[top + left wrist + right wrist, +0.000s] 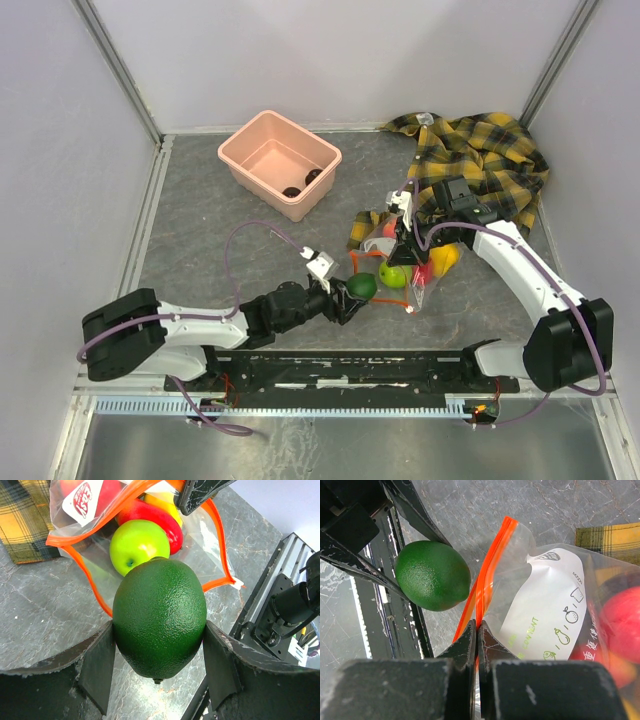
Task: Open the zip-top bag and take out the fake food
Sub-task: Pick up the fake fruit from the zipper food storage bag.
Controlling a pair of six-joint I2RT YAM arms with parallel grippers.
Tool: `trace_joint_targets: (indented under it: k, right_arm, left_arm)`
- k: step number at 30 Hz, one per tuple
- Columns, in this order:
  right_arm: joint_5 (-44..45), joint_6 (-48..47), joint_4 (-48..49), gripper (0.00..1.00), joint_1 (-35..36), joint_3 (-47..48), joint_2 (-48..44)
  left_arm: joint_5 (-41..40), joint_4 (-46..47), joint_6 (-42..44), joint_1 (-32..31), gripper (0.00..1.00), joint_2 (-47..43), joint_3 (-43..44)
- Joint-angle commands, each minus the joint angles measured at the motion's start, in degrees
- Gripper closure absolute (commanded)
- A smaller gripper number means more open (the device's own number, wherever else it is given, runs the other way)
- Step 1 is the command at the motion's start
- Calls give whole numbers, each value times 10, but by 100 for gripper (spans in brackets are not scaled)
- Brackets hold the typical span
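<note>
The zip-top bag [412, 290] lies in front of the arms with its orange-red zip strip [492, 565] parted. My right gripper [478, 627] is shut on that strip and holds the mouth up. Inside the bag are a light green apple [139, 545], a red fruit [155, 517] and a yellow-orange one [444, 258]. My left gripper [160, 655] is closed on a dark green fruit [159, 617], one finger [100, 665] on each side. That fruit [362, 287] hangs just outside the bag's mouth, above the table.
A pink tub [258, 185] stands at the back left with two dark fruits [303, 185] in it. A yellow-and-black plaid shirt [480, 160] lies bunched at the back right, touching the bag. A metal rail [340, 370] runs along the near edge, and walls close in both sides.
</note>
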Motion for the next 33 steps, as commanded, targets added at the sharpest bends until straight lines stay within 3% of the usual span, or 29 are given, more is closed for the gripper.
trace_joint_targets:
  k: [1,14,33]
  right_arm:
    - [-9,-11,6,98,2,19,1]
    - [-10,-12,5,98,1,21,2]
    - [-7,-13,5,98,2,21,5]
  left_arm:
    - [-19,-2,-16,-1,62,-20,2]
    - [-16,-99,-24,34,63,-101,9]
    - [178,-225,-64,259,63,-185,70]
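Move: The left hand already holds the dark green avocado clear of the bag; the pink box lies some 30 cm ahead of it and 17 cm to its left, its middle about 8 cm lower. The open bag mouth is roughly 6 cm ahead and 5 cm to this hand's right, with the green apple just inside, about 8 cm ahead, 10 cm right and 9 cm below. For the right hand, the box sits around 26 cm ahead, 25 cm left and 12 cm down. Leftward and forward, slow at first and then steadily, the left hand carries the pinched avocado away from the bag mouth towards the pink box, about 10 cm over the table and rising some 4 cm. On the way the wrist swings counter-clockwise by roughly 10 degrees, its grip unchanged. The right hand stays put, still pinching the upper edge of the orange zip. ##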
